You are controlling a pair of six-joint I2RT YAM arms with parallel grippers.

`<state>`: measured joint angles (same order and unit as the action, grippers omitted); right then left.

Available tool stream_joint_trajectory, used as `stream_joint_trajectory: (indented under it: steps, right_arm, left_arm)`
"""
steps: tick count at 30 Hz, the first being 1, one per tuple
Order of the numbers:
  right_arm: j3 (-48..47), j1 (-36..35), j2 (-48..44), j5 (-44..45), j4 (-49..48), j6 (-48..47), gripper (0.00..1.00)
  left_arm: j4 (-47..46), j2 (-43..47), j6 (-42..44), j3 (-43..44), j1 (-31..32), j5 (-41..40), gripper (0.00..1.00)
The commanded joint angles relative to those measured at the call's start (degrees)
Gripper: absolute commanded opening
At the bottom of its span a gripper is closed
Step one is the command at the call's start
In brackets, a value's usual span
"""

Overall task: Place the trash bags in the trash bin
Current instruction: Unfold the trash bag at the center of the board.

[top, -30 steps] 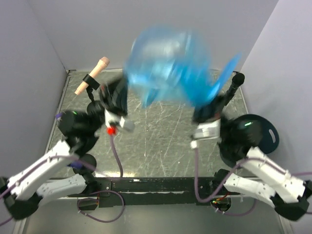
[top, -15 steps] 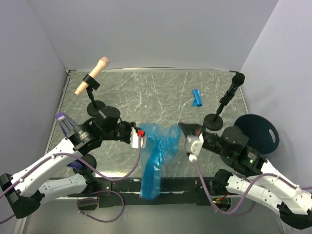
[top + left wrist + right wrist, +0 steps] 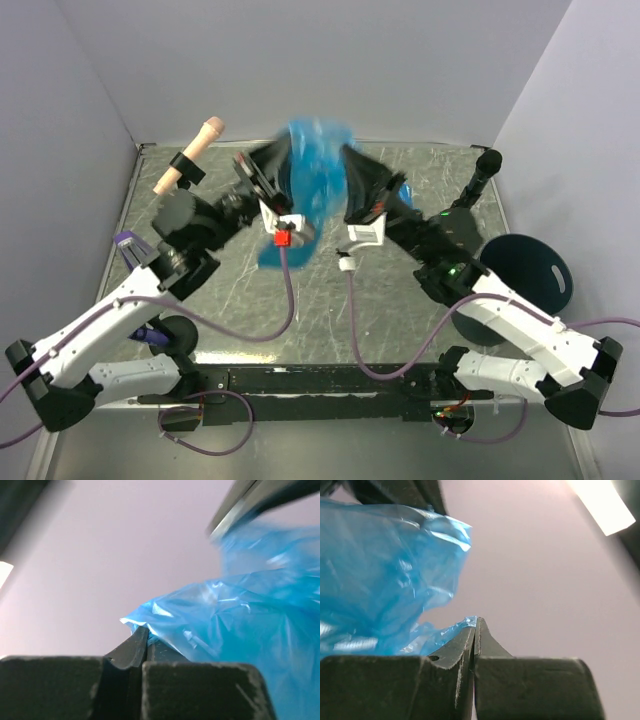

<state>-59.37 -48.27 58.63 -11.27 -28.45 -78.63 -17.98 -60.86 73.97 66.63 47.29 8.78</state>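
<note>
A bright-blue crinkly trash bag (image 3: 305, 185) hangs in the air above the middle of the table, stretched between both raised arms. My left gripper (image 3: 268, 160) is shut on the bag's left edge; in the left wrist view the film (image 3: 235, 625) bunches out from the shut tips (image 3: 145, 631). My right gripper (image 3: 348, 158) is shut on the right edge; the right wrist view shows film (image 3: 385, 575) pinched at its tips (image 3: 476, 621). A small blue roll (image 3: 403, 190) peeks out behind the right arm. The dark navy trash bin (image 3: 535, 272) stands at the right, partly hidden by that arm.
A microphone stand with a peach microphone (image 3: 203, 137) stands at the back left. A black microphone (image 3: 486, 162) on its stand rises at the back right, close to the bin. Lilac walls close in the left, back and right sides.
Both arms have swung up and back from low near the front edge, lifting the bag with them. It hung long and limp half a second ago; now it is bunched high between the grippers.
</note>
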Motion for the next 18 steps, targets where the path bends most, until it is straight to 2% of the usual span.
stream_joint_trajectory:
  steps: [1,3,5,6,7,8,10,11,12,13,14,16,17,18]
  right_arm:
    - [-10.92,0.11,0.07,-12.7,-19.27,-12.24,0.0]
    - [-16.44,0.11,1.83,-14.57,-20.07,-13.04,0.0]
    - [-22.33,0.28,4.55,-13.62,-20.76,-9.03,0.0]
    - [-24.8,1.59,6.74,-9.17,-22.25,-3.52,0.0]
    - [-26.13,5.78,9.28,-3.99,-21.74,3.33,0.0]
    - [-25.1,12.17,11.74,-1.76,-20.09,7.75,0.0]
    - [-19.67,20.64,18.5,3.85,-18.84,12.61,0.0]
    - [-17.2,23.02,22.02,8.32,-13.27,13.06,0.0]
    - [-16.57,24.26,24.58,13.5,-2.16,13.15,0.0]
    - [-13.17,24.8,24.6,16.51,4.47,16.63,0.0]
    - [-7.83,25.33,20.95,14.54,6.98,21.37,0.0]
    - [2.55,24.46,10.42,4.55,16.37,23.52,0.0]
    - [6.77,22.71,4.27,1.8,16.75,25.09,0.0]
    - [9.95,20.95,-0.75,-1.62,18.85,25.71,0.0]
  left_arm:
    - [-28.13,-4.43,17.32,10.43,-0.09,4.74,0.01]
    - [-31.75,-7.33,21.54,14.56,-0.09,8.17,0.01]
    - [-34.39,-10.75,21.75,18.08,-0.18,9.5,0.01]
    - [-35.97,-12.51,18.95,19.14,-0.79,7.5,0.01]
    - [-36.6,-14.62,13.18,19.5,-2.79,3.31,0.01]
    - [-32.95,-16.73,8.08,19.33,-6.47,-2.13,0.01]
    - [-14.04,-24.17,-3.43,20.72,-13.24,-12.33,0.01]
    - [-0.62,-28.22,-9.92,23.95,-15.36,-17.77,0.01]
    - [13.18,-30.7,-20.0,26.68,-16.6,-19.74,0.01]
    - [26.37,-31.68,-28.01,29.49,-18.53,-14.98,0.01]
    - [36.94,-30.38,-31.05,29.35,-19.59,-5.53,0.01]
    - [42.39,-21.98,-30.13,20.52,-18.64,7.86,0.01]
    - [40.84,-17.15,-28.73,15.07,-17.94,11.93,0.01]
    - [37.17,-11.53,-30.19,8.58,-16.45,12.75,0.01]
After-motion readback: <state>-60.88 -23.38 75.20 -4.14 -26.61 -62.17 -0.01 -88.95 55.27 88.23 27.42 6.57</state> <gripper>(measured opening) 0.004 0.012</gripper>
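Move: Both shut grippers already pinch the trash bag's rim, tips roughly 8 cm apart. The bag hangs between them, its middle some 4 cm right of the left hand, 4 cm left of the right hand, level fore-and-aft and about 15 cm below both. From the right hand the bag roll lies about 20 cm ahead, 20 cm right and 50 cm below; the right black stand is some 5 cm ahead, 30 cm right and 40 cm below. Keeping their pinches on the rim, both hands swing the trash bag fast up and slightly back, nearly 20 cm higher, with the fingers tipping up some 30 degrees. Both then whip it forward and down, about 25 cm out and 30 cm down from the top of the swing, fingers tipping over to point lower than at the start, while the hands spread by roughly 14 cm, mostly the right hand going right, and turn outward from each other. ##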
